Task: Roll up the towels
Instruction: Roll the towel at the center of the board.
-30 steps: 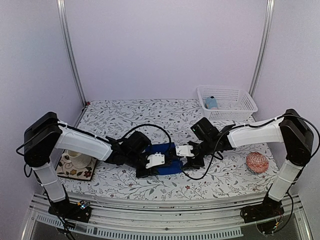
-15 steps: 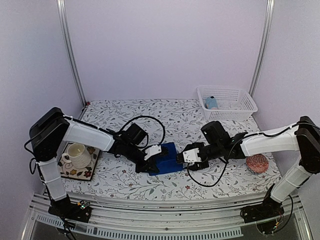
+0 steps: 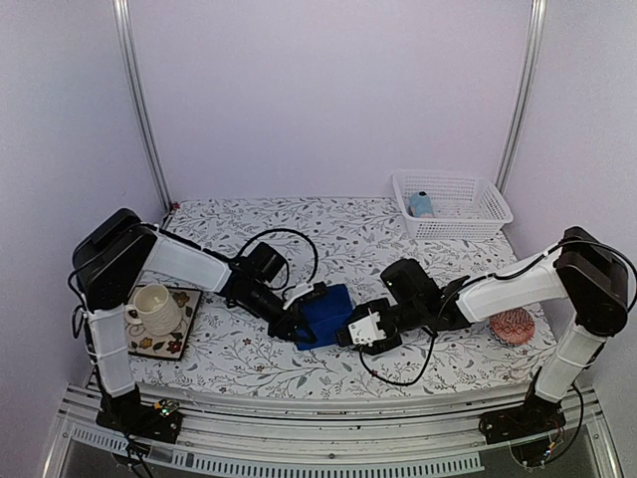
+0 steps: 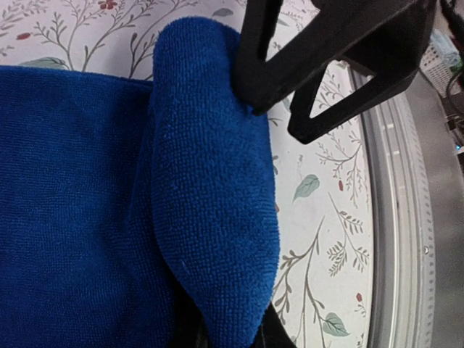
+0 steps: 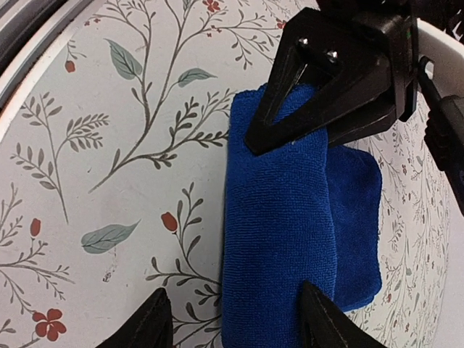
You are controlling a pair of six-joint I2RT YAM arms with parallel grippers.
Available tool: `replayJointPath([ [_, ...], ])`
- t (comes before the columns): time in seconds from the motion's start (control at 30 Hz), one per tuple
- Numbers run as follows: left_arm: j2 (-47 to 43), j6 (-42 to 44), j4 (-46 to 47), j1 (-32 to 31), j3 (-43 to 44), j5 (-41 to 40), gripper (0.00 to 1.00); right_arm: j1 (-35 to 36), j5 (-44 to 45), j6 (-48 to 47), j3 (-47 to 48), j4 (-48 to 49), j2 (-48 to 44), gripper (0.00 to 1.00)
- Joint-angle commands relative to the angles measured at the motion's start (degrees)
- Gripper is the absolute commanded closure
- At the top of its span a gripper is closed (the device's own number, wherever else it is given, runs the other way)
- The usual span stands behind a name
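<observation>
The royal-blue towel (image 3: 328, 309) lies mid-table, partly rolled, with a thick fold (image 4: 210, 203) along its near edge. My left gripper (image 3: 299, 325) is shut on one end of that fold (image 4: 230, 330), cloth bulging out between its jaws. My right gripper (image 3: 360, 332) is open at the other end of the roll (image 5: 279, 217). Its fingertips (image 5: 161, 304) straddle the roll: one is over the cloth, the other clear of it above the tablecloth. A light-blue towel (image 3: 421, 204) sits rolled in the basket.
The white basket (image 3: 468, 221) stands at the back right. A pink-red patterned ball (image 3: 513, 326) lies by the right arm. A cup (image 3: 154, 307) rests on a coaster (image 3: 174, 339) at the left. The metal table rail (image 4: 395, 217) runs close beside the towel.
Both grippers have swung round at the towel's near edge, the right one moving left and nearer. The towel has bunched into a thicker roll. The left arm has moved off the cup.
</observation>
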Motion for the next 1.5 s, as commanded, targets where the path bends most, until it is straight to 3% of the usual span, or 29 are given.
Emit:
replayJointPath([
  [0.0, 5.35, -1.3, -6.86, 1.75, 1.0, 2.99, 0.98, 0.82, 3.25, -1.28, 1.67, 4.69, 3.66, 0.39],
  [0.37, 8.4, -0.98, -8.91, 3.73, 2.89, 5.03, 0.96, 1.41, 11.38, -0.97, 3.64, 12.33, 9.87, 0.43],
  [0.67, 11.26, -1.5, -10.75, 5.49, 4.69, 7.07, 0.94, 1.48, 8.66, 0.04, 4.45, 9.98, 10.97, 0.66],
  [0.83, 11.9, -1.67, -10.72, 6.3, 4.91, 8.01, 0.82, 1.35, 7.18, 1.38, 4.85, 6.22, 10.78, 0.77],
  [0.93, 11.09, -1.96, -10.33, 6.47, 4.44, 7.54, 0.7, 1.38, 6.31, 2.44, 5.24, 4.07, 10.49, 0.8],
  [1.13, 8.3, -2.97, -8.15, 6.54, 2.35, 5.6, 0.36, 0.91, 3.89, 3.95, 6.22, -0.41, 9.75, 0.8],
  [1.23, 7.39, -3.6, -7.17, 6.45, 1.56, 4.35, 0.24, 0.59, 3.27, 4.85, 6.68, -2.87, 9.7, 0.84],
  [1.33, 6.31, -4.6, -5.8, 6.48, 0.64, 2.95, 0.17, 0.47, 2.81, 5.5, 6.59, -4.96, 8.97, 0.84],
  [1.47, 7.05, -5.22, -3.35, 6.15, -0.09, 2.36, 0.16, 0.28, 2.33, 6.59, 5.01, -7.4, 6.43, 0.84],
])
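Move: My right hand, open, is just short of the rolled part of the blue towel: the right end of the roll is about 3 cm ahead, 2 cm to the left and 2 cm lower. The towel's flat part lies roughly 10 cm ahead and 6 cm left of this hand, farther out than the roll. My left hand already pinches the roll's left part; the roll's right end lies some 7 cm to its right and 2 cm ahead. I bring my right hand down and forward over the roll, about 4 cm out, 2 cm left and 2 cm lower, and close it to pinch the right end. Meanwhile my left hand keeps its pinch and tips some 15 degrees, easing 1 cm forward. Once the right has hold, the left opens wide around the roll and lifts slightly, while the right tips a few degrees and draws back about 1 cm. ##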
